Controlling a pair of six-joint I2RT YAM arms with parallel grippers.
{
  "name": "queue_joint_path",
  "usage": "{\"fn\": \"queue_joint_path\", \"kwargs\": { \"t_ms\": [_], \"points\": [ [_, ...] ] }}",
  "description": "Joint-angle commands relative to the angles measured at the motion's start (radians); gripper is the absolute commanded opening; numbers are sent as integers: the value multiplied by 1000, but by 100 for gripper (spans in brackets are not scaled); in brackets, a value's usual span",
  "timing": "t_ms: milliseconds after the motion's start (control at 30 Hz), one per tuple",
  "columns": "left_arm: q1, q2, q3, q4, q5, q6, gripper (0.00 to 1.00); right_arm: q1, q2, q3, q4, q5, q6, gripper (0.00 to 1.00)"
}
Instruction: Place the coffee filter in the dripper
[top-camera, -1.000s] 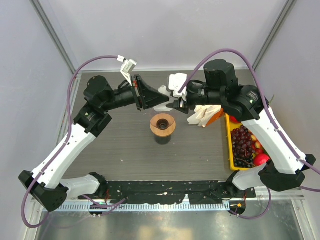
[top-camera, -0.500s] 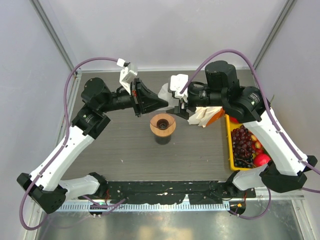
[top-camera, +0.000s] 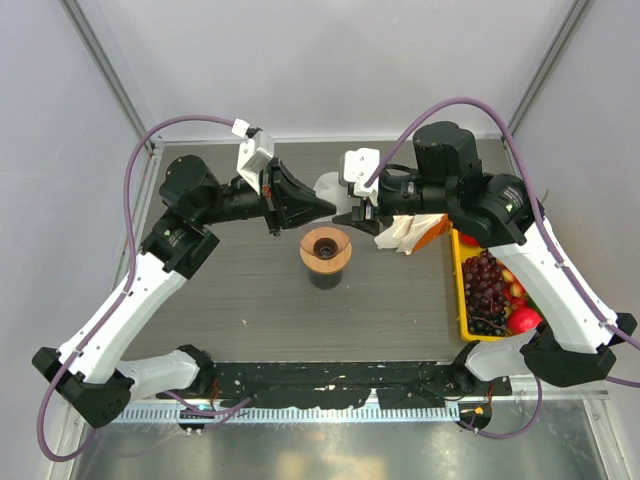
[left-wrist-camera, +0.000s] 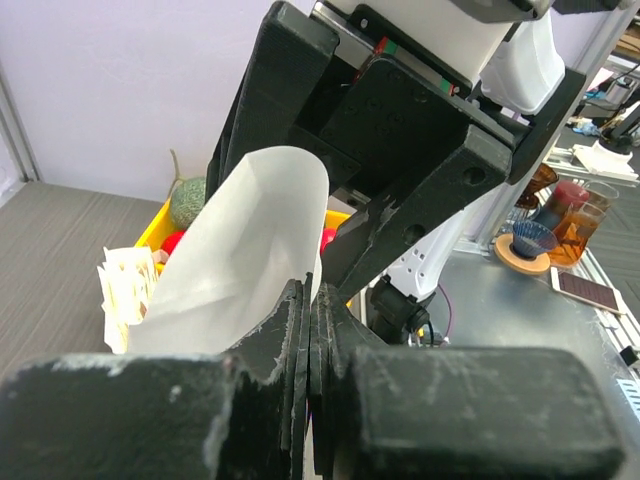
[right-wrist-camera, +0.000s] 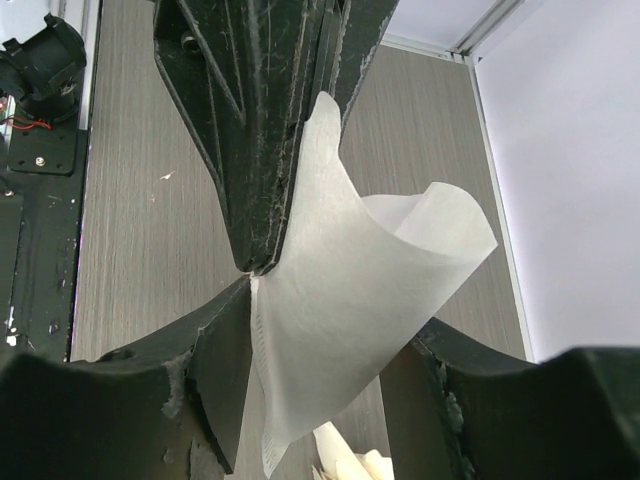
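The coffee filter (top-camera: 328, 188) is a thin white paper cone hanging in the air behind the dripper (top-camera: 325, 250), a clear funnel with a tan wooden ring on the dark table. My left gripper (top-camera: 320, 207) is shut on the filter's seam edge (left-wrist-camera: 245, 240), jaws pressed together (left-wrist-camera: 312, 300). My right gripper (top-camera: 351, 206) faces it from the right. In the right wrist view its two fingers (right-wrist-camera: 330, 310) stand apart on either side of the bulged-open filter (right-wrist-camera: 350, 290), not yet closed on it. The left gripper's fingers (right-wrist-camera: 262, 150) come in from above there.
A ruffled bunch of white paper filters (top-camera: 405, 232) lies just right of the grippers. A yellow tray (top-camera: 457, 290) with grapes and red fruit sits along the right edge. Grey walls close in the table behind and at the sides.
My left gripper has turned a little with the filter, staying close to the right gripper. The right gripper's fingers widened and then narrowed again around the filter.
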Motion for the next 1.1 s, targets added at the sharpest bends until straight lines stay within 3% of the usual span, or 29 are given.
{"fn": "queue_joint_path", "kwargs": {
  "t_ms": [0,167,333,400,500,567,600,700,767,867,1067],
  "points": [
    [-11,8,60,33,-1,-7,7,2,5,16,10,-25,-5,55],
    [-25,17,72,31,8,-7,8,2,17,22,3,-42,-15,52],
    [-27,23,83,16,12,0,18,2,17,19,-4,-51,-28,37],
    [-27,26,100,-19,22,25,30,2,14,14,-3,-53,-26,30],
    [-22,9,139,-134,48,103,63,-4,6,8,0,-58,-17,22],
    [27,-32,115,-92,72,80,80,-22,0,5,6,-67,-2,20],
    [62,-63,86,-32,75,39,84,-30,-4,5,9,-82,15,20],
    [211,-127,-12,169,113,-95,90,-73,-18,-5,25,-169,47,19],
    [268,-138,-11,91,143,-51,96,-85,-44,-30,64,-228,73,19],
    [277,-136,-26,-79,182,74,99,-91,-80,-68,137,-289,115,13],
    [215,-126,-94,-30,151,72,99,-91,-97,-114,279,-421,267,5]
  ]
}}
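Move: The coffee filter sits between the right hand's open fingers, its middle about 3 cm to that hand's left, 1 cm ahead and 1 cm higher. The dripper is about 6 cm ahead of the right hand, 3 cm left and some 31 cm below; the filter stack is about 14 cm ahead, 14 cm right and 34 cm below. From the left hand, already pinching the filter's edge, the filter's middle is about 2 cm ahead, 3 cm right and 2 cm up. Right fingers pinch the filter, left fingers open and withdraw about 6 cm left, then the right hand draws back. ##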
